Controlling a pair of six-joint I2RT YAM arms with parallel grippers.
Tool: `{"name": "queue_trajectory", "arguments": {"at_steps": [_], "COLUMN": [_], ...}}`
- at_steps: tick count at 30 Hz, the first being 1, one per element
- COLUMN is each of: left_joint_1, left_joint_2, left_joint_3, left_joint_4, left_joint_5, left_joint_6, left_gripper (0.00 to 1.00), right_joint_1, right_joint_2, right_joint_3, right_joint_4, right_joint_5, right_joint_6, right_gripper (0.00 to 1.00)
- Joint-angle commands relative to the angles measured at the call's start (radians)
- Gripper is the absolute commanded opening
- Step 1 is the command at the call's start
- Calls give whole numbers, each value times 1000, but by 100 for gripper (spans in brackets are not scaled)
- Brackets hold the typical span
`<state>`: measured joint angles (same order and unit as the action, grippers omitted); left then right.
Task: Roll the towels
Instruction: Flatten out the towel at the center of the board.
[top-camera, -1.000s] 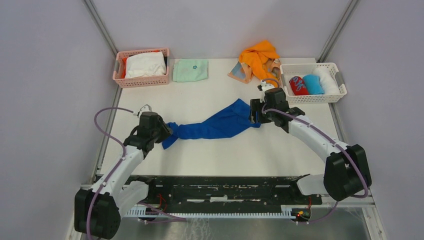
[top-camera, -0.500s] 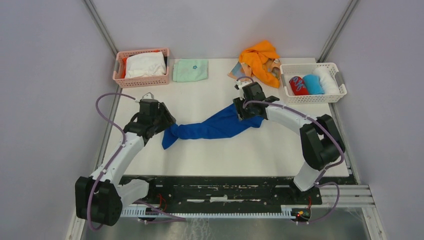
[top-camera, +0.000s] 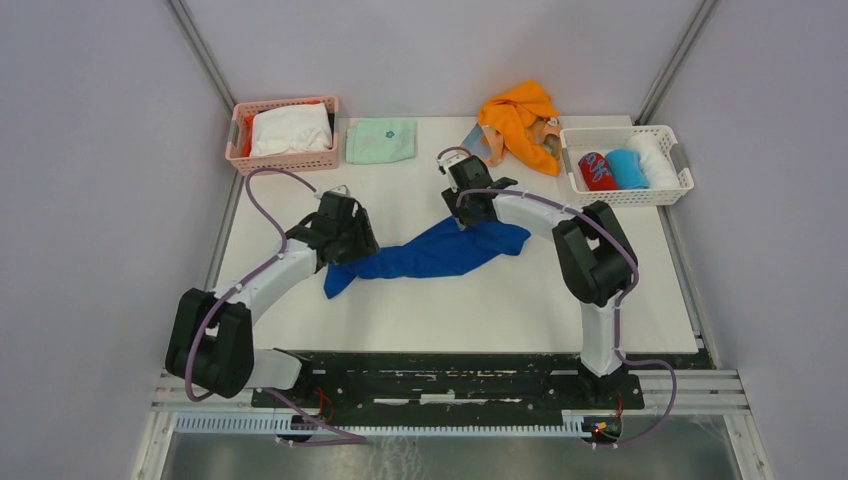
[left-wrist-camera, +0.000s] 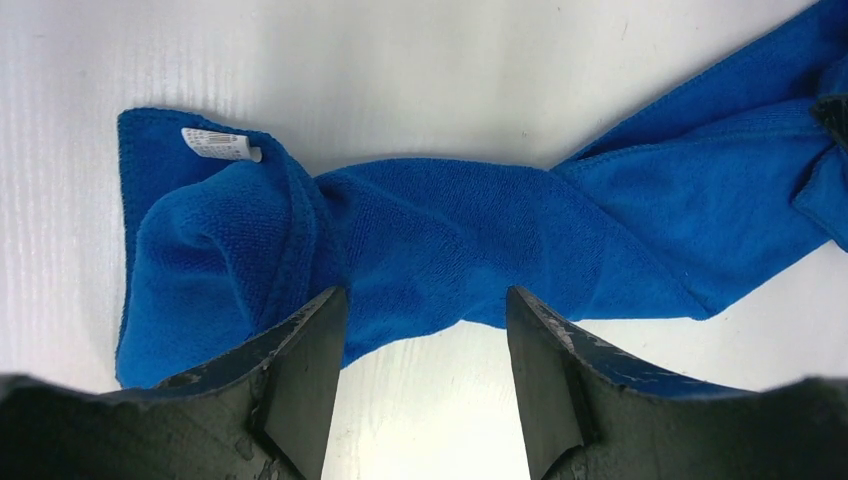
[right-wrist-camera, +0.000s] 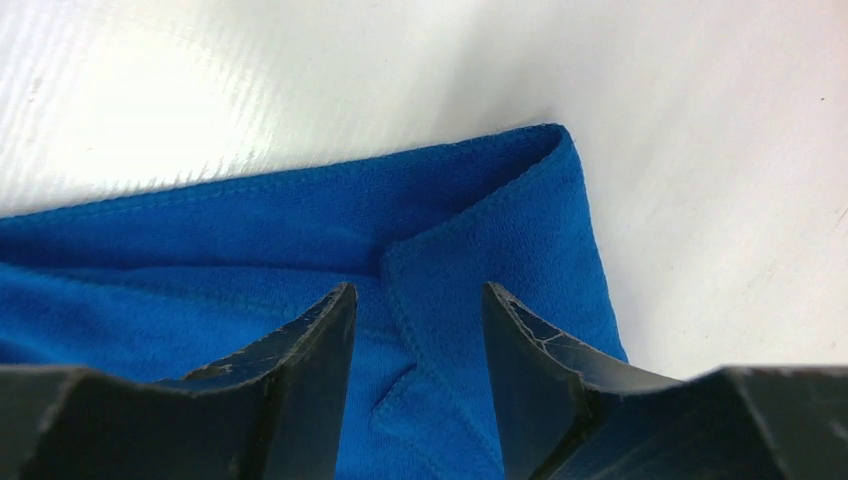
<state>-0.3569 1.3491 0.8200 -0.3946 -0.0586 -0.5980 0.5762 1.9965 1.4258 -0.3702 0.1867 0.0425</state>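
The royal blue towel (top-camera: 430, 252) lies crumpled and twisted in a diagonal band mid-table. My left gripper (top-camera: 354, 243) hovers over its left part, open; in the left wrist view the gripper (left-wrist-camera: 425, 300) straddles the near edge of the blue towel (left-wrist-camera: 450, 235) and grips nothing. My right gripper (top-camera: 472, 212) is over the towel's upper right corner, also open. The right wrist view shows this gripper (right-wrist-camera: 420, 293) above a folded-over hem of the towel (right-wrist-camera: 480, 230). The bright orange towel (top-camera: 518, 113) is heaped at the back, with the peach patterned towel (top-camera: 477, 142) beside it.
A folded mint-green cloth (top-camera: 381, 139) lies at the back. A pink basket (top-camera: 240, 160) with white cloth stands at the back left. A white basket (top-camera: 626, 195) at the back right holds rolled towels. Metal frame posts run up both back corners.
The left gripper let go of the towel's left end, opened and shifted right and farther back. The right gripper moved left along the towel. The towel kept about the same shape and length.
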Motion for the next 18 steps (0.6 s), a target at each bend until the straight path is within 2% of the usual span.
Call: {"name": "queue_trajectory", "arguments": {"at_steps": [1,5,8,11,14,18], "left_joint_1": [-17,-26,-29,-30,-30,-29], "left_joint_2": [21,34,31,17,2,-18], "left_joint_3": [-13,-48,-84,-125,-171,-225], "left_joint_4": [75,90,98,106,121,149], "left_joint_5": [7,9,9,-2,-19,-42], "left_joint_6": [14,-3,-19,-33,-54,-100], "left_gripper": [67,67,67,66,65,60], "right_joint_1": [6,6,6,5,2,-2], "right_joint_2": [50,76,73,53,7,-137], "right_joint_3": [68,89,96,96,107,122], "right_joint_4": [-7,-8,-13,-17,-54,-104], "right_joint_5": [72,100,128,191,235,230], "right_joint_6": [-19,-18,-22,-41,-67,-105], "right_gripper": [56,50,35,14,2,1]}}
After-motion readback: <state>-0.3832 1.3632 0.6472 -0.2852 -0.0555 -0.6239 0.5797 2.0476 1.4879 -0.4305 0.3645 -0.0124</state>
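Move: The blue towel's folded-over flap edge lies about 1 cm ahead of the right hand and 3 cm below it. The towel's far corner is some 6 cm ahead and 4 cm to the right, its right end roughly 10 cm right and 4 cm back. For the left hand, the towel's near edge lies about 4 cm back, straight in line and 6 cm below; the tagged left flap is about 7 cm left and 2 cm back. The blue towel's flap edge is pinched by the right hand: it dips about 2 cm, shuts fully on the cloth, then rises again while drawing 2–3 cm to the right, rolling some 10 degrees with its left side going down. Meanwhile the left hand sinks about 5 cm and draws back about 3 onto the near edge, fingers still open around it. ##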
